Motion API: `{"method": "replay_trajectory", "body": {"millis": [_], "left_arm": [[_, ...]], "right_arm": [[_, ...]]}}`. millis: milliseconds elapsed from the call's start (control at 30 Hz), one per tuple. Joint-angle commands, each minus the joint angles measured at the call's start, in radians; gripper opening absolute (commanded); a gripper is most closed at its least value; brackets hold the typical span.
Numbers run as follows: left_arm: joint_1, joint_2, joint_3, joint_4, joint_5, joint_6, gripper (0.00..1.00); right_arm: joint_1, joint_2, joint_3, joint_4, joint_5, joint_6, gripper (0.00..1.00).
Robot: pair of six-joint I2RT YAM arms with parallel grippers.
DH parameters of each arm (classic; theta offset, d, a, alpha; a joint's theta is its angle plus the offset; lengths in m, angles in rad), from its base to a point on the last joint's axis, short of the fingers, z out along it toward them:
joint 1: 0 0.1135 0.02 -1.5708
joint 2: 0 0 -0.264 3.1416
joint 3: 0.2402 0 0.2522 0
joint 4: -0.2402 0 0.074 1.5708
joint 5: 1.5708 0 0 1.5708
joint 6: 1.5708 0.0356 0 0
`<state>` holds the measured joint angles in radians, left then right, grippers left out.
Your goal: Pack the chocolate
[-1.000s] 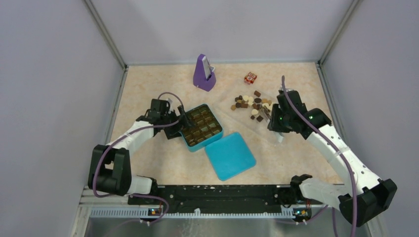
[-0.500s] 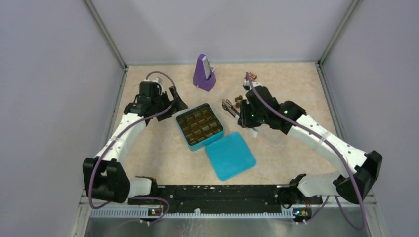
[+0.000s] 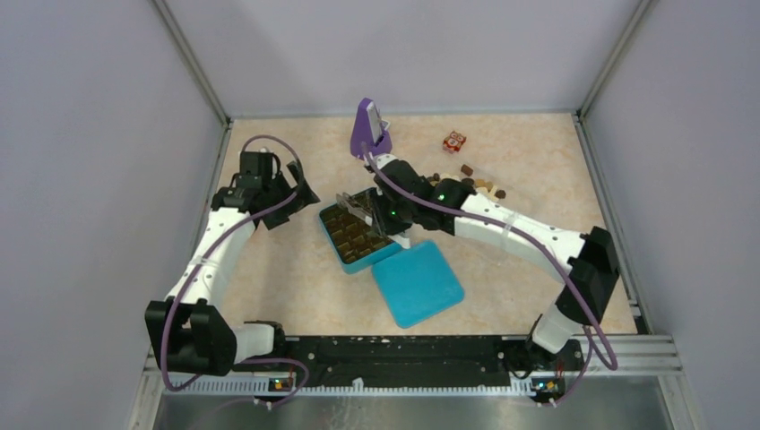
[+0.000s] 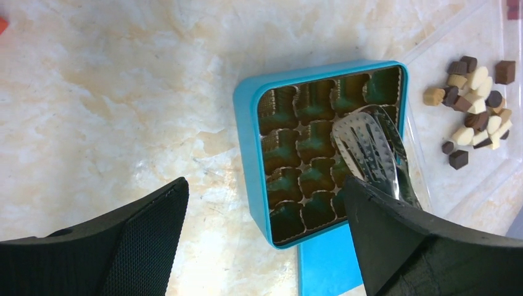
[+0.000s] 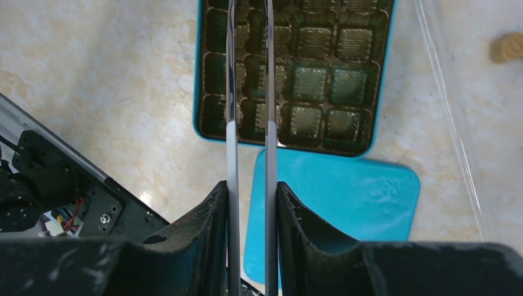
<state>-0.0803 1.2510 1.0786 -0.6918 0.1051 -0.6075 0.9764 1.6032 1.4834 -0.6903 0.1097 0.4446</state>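
The chocolate [image 3: 470, 184] lies in a loose pile of dark, light brown and cream pieces at the right back, also in the left wrist view [image 4: 472, 105]. The open blue box [image 3: 351, 266] holds a brown tray whose cells look empty. My right gripper [image 3: 385, 213] is shut on metal tongs [image 3: 358, 206], whose tips hang over the box [image 4: 250, 154]. The tongs [image 4: 370, 151] show no piece I can make out. In the right wrist view my gripper [image 5: 251, 191] clamps the tongs [image 5: 269, 92] over the box [image 5: 382, 80]. My left gripper [image 3: 291, 191] is open and empty, left of the box [image 4: 265, 185].
The blue lid [image 3: 418, 282] lies flat in front of the box, touching its corner. A purple object [image 3: 370, 130] stands behind the box. A small red-and-white cube [image 3: 454, 141] sits at the back right. A clear plastic sheet [image 5: 444, 105] lies under the pile.
My right gripper has swung left from the chocolate pile to above the box, carrying the tongs. My left gripper has drawn back from the box's left edge toward the far left.
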Motion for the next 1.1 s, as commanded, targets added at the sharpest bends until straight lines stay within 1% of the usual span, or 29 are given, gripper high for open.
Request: {"method": "replay_trajectory", "body": {"millis": [0,200,600,633,800,967,1067], "left_arm": [[0.022,-0.056,0.029,-0.021,-0.065,-0.027,0.99],[0.051,-0.070,0.020,-0.020,-0.069,-0.026,0.99],[0.065,-0.059,0.006,-0.010,-0.053,-0.021,0.99],[0.064,-0.060,0.004,-0.009,-0.053,-0.021,0.99],[0.066,-0.064,0.000,-0.009,-0.050,-0.017,0.99],[0.067,-0.068,0.002,-0.009,-0.052,-0.012,0.99],[0.067,-0.073,0.003,-0.011,-0.053,-0.011,0.99]], "right_arm": [[0.025,0.068,0.111,0.078,-0.021,-0.041,0.00],[0.027,0.128,0.144,0.095,-0.049,-0.049,0.00],[0.035,0.149,0.131,0.102,-0.082,-0.052,0.00],[0.036,0.152,0.132,0.103,-0.082,-0.051,0.01],[0.035,0.164,0.141,0.113,-0.079,-0.041,0.17],[0.035,0.169,0.150,0.112,-0.076,-0.035,0.27],[0.037,0.167,0.150,0.108,-0.070,-0.033,0.28]]}}
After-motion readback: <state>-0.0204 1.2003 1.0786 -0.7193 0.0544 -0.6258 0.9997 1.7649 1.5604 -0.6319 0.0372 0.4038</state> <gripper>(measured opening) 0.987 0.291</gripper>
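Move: The open box lies under and beyond the right hand, which still grips the tongs: the box's middle is about 5 cm ahead, 7 cm to the left and 15 cm below. From that hand, the blue lid is some 7 cm back and 7 cm to the right, the chocolate pile roughly 16 cm ahead and 19 cm to the right. The left hand, empty and open, has the box's middle about 3 cm back and 14 cm to its right, some 14 cm below. The right hand keeps the tongs squeezed and finishes its sweep, going about 4 cm left and 3 cm down into the box's area, so that the tips travel over the compartments towards the far-left corner; it goes briskly at first, then creeps, turning about 5 degrees counter-clockwise. The left hand, fingers still wide open, backs away from the box to its left by nearly 3 cm and rises 1 cm, then waits beside it. ##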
